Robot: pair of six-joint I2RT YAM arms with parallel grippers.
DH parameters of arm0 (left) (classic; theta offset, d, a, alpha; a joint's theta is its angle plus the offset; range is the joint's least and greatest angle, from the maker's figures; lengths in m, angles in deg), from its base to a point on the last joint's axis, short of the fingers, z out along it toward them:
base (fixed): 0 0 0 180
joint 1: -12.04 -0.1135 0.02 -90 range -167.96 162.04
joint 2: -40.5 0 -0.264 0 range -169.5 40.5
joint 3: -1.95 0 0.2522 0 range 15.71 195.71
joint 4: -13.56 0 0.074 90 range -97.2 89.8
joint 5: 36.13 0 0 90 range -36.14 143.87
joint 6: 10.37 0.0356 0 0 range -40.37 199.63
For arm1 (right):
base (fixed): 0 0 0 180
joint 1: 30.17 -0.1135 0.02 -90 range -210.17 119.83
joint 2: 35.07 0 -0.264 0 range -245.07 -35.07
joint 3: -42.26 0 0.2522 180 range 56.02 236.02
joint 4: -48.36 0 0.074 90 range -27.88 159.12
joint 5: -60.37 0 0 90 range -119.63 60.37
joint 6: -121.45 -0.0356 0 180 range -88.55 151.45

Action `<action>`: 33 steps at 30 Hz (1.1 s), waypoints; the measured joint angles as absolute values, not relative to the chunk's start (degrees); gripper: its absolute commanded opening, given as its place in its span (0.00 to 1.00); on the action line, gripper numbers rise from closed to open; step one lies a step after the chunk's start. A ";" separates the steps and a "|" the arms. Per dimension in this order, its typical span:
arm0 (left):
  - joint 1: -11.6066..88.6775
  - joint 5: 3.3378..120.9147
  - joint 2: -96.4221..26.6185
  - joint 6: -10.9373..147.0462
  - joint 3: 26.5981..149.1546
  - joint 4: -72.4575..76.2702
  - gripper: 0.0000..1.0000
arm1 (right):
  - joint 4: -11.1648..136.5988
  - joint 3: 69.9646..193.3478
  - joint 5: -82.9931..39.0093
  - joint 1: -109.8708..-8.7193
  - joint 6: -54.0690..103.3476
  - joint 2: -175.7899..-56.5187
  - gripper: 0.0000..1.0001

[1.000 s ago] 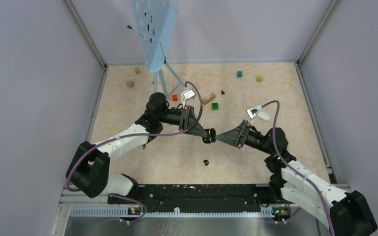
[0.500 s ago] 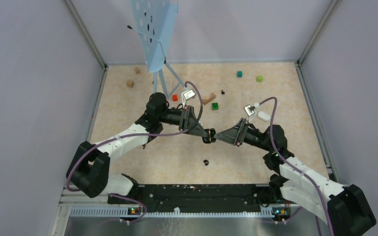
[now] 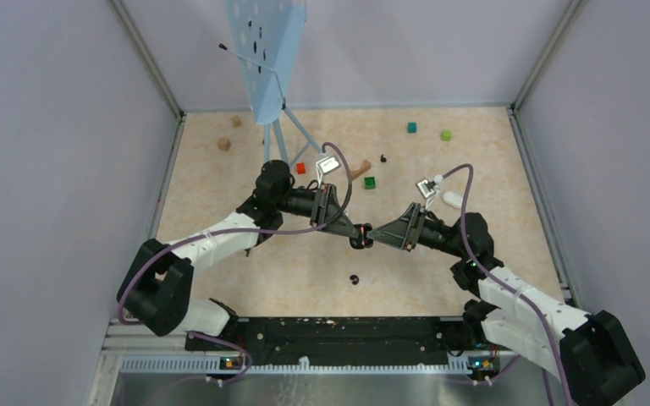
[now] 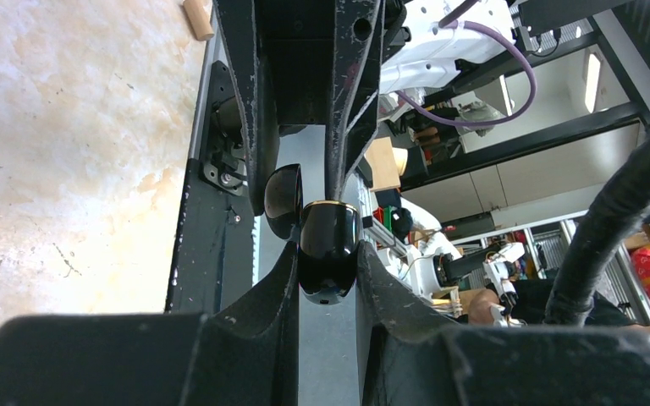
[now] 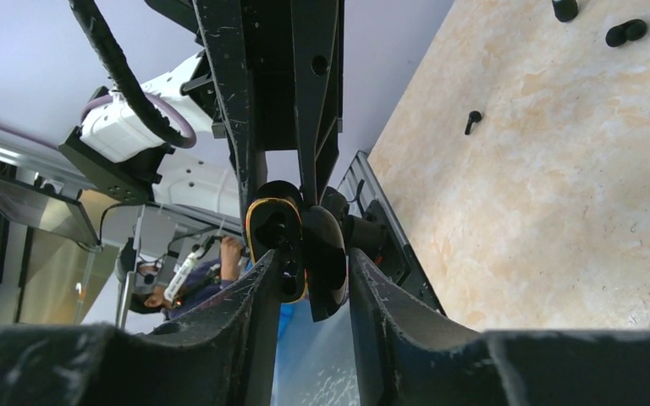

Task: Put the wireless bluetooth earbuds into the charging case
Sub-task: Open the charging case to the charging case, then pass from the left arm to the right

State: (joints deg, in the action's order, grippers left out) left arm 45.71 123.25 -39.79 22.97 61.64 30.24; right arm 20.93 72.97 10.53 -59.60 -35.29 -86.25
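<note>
Both grippers meet above the middle of the table. My left gripper [image 3: 356, 236] [image 4: 326, 258] is shut on the glossy black charging case [image 4: 328, 254], which has a gold rim. Its lid [image 4: 282, 200] hangs open beside it. My right gripper [image 3: 372, 236] [image 5: 307, 262] comes from the opposite side. Its fingers press on the case [image 5: 274, 237] and the lid [image 5: 328, 258]. One black earbud [image 3: 355, 278] lies on the table below the grippers, and another small black bud [image 3: 383, 157] lies further back. More black pieces [image 5: 625, 32] show in the right wrist view.
A white rounded object [image 3: 453, 200] lies just behind the right arm's wrist. Green cubes [image 3: 370, 182] [image 3: 446, 134], a teal cube [image 3: 411, 127], a red cube [image 3: 300, 167] and wooden blocks [image 3: 223, 144] are scattered at the back. A blue stand [image 3: 267, 59] rises at the back left.
My right gripper has slid left onto the case and its jaws have narrowed from wide open onto it. The left gripper has kept its hold, shifting only slightly.
</note>
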 measured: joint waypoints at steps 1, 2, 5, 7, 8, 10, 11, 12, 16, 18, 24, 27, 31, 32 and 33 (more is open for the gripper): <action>45.75 123.25 -39.79 22.97 61.64 30.26 0.00 | 20.93 72.97 10.64 -59.60 -35.26 -86.27 0.32; 45.84 123.23 -39.79 22.97 61.64 30.26 0.00 | 20.87 72.97 10.81 -59.60 -35.26 -86.36 0.32; 45.88 123.25 -39.79 22.97 61.64 30.26 0.00 | 20.63 72.99 11.05 -59.60 -35.24 -87.02 0.33; 45.90 123.25 -39.79 22.97 61.64 30.26 0.00 | 20.58 72.99 11.21 -59.60 -35.24 -87.32 0.34; 45.90 123.23 -39.79 22.97 61.64 30.26 0.00 | 20.58 72.99 11.27 -59.60 -35.24 -87.37 0.34; 45.95 123.23 -39.79 22.97 61.64 30.26 0.00 | 20.54 72.99 11.47 -59.60 -35.24 -87.39 0.30; 45.95 123.23 -39.79 22.97 61.64 30.26 0.00 | 20.54 72.99 11.64 -59.60 -35.26 -87.41 0.27; 45.95 123.21 -39.79 22.97 61.64 30.26 0.00 | 20.47 72.99 11.71 -59.60 -35.31 -87.50 0.24; 45.95 123.27 -39.79 22.75 61.64 30.35 0.00 | 20.12 72.99 11.80 -59.60 -35.46 -88.00 0.08; 46.03 123.27 -39.79 22.55 61.64 30.37 0.00 | 20.17 72.99 11.78 -59.60 -35.24 -88.15 0.00; 46.10 123.21 -39.79 23.23 61.77 29.52 0.52 | 21.22 73.02 11.64 -59.55 -34.59 -88.07 0.00; 46.01 122.62 -39.81 28.17 63.34 23.35 0.84 | 24.32 73.52 11.38 -59.51 -34.02 -87.56 0.00; 45.34 120.06 -40.01 37.24 68.07 9.65 0.96 | 35.49 78.55 8.89 -59.51 -30.72 -85.97 0.00; 45.05 118.88 -39.98 39.63 69.25 6.02 0.97 | 38.48 79.88 7.91 -59.51 -29.76 -85.46 0.00; 44.77 117.76 -39.85 41.31 69.99 3.35 0.98 | 41.37 81.12 6.57 -59.51 -28.88 -84.81 0.00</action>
State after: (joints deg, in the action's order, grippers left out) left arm 44.77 117.76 -39.85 41.31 69.99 3.35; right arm 41.37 81.12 6.57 -59.51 -28.88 -84.81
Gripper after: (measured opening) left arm 0.943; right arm 0.049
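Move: Just to the right hand's left, some 2 cm off and level with its half-open fingers, hangs the open lid of the charging case. The case body is still gripped by the left hand, its middle about 1 cm to that hand's right, and sits roughly 2 cm left of and 2 cm above the right hand. A loose black earbud lies on the table around 25 cm below the right hand, some 4 cm left and 2 cm ahead. Closing on the lid comes first: the right fingers, already either side of it, shut and pinch it as that hand sinks about 1 cm, the left hand still holding the body. Then the left fingers spread wide and let go of the body; both hands swing forward some 2 cm, fingertips tipping down almost 10 degrees, the left sinking slightly and the right rising back. ##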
